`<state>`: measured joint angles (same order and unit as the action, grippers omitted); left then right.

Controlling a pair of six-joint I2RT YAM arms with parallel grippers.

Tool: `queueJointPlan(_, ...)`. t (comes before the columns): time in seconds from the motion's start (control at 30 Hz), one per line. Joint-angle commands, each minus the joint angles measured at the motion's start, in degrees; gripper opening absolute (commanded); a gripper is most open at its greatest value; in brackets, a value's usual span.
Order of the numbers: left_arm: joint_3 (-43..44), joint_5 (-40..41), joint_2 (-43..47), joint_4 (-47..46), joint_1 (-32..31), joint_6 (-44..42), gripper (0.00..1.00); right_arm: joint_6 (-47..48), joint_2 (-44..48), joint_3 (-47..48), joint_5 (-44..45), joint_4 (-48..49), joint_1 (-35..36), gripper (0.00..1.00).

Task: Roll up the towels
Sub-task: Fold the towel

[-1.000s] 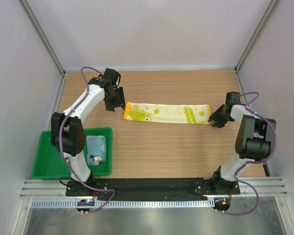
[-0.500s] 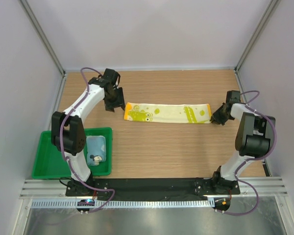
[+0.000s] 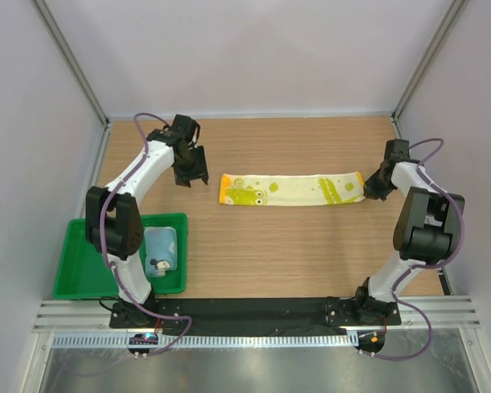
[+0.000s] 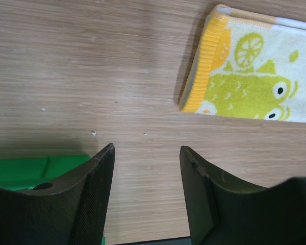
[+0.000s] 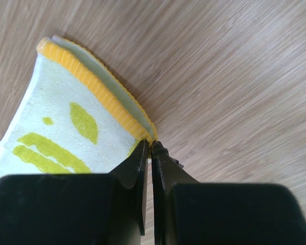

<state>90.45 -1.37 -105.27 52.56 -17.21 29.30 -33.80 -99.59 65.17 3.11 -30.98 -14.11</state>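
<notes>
A yellow-cream towel [image 3: 293, 189] with green print lies stretched out flat across the middle of the table. My right gripper [image 3: 368, 187] is at its right end. In the right wrist view the jaws [image 5: 151, 146] are shut on the orange-banded corner of that towel [image 5: 66, 115], which is lifted slightly off the wood. My left gripper [image 3: 193, 175] hovers a little to the left of the towel's other end, open and holding nothing. Its wrist view shows that end of the towel [image 4: 250, 81] ahead and right of the open gripper [image 4: 147, 153]. The light blue towel [image 3: 161, 245] lies in the tray.
A green plastic tray [image 3: 82, 274] sits at the near left beside the left arm's base; its corner [image 4: 30, 166] shows in the left wrist view. Walls with metal posts enclose the table at the back and both sides.
My right gripper has shut on the yellow towel's right end and pulled it rightward and slightly back. The whole towel slid right, away from the left gripper, which stayed put.
</notes>
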Motion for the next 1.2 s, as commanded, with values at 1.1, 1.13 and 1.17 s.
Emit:
queueJointPlan(1.1, -0.6, -3.5, -0.9, -1.2, 2.2, 0.1, 0.54, 2.8, 0.5, 32.6, 7.2, -11.3, 36.2, 0.02)
queueJointPlan(1.13, -0.6, -3.5, -0.9, -1.2, 2.2, 0.1, 0.54, 2.8, 0.1, 32.9, 7.4, -11.1, 37.5, 0.02)
queueJointPlan(1.17, -0.6, -3.5, -1.0, -1.1, 2.3, 0.1, 0.54, 2.7, -0.6, 33.5, 7.5, -11.0, 38.0, 0.02)
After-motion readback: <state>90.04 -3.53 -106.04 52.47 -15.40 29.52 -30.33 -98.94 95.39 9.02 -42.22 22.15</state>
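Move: Gripping the near corner of the towel's yellow right end, the right hand is about 3 cm above the table. The towel's left end, where it is heading, lies some 44 cm to its left and 4 cm ahead, about 3 cm lower. The folded blue towel in the bin is around 19 cm back and 19 cm left of that end. From the left hand, the left end is roughly 5 cm ahead, 6 cm right and 10 cm below. Sweeping the held end up and over the lying towel, the right hand lifts nearly straight up at first, then swings left towards the left end, some 24 cm left and 17 cm up in all, with about 6 cm forward. The wrist turns about 35 degrees counter-clockwise as the fingertips tip outward some 20 degrees; the fingers keep their pinch. ##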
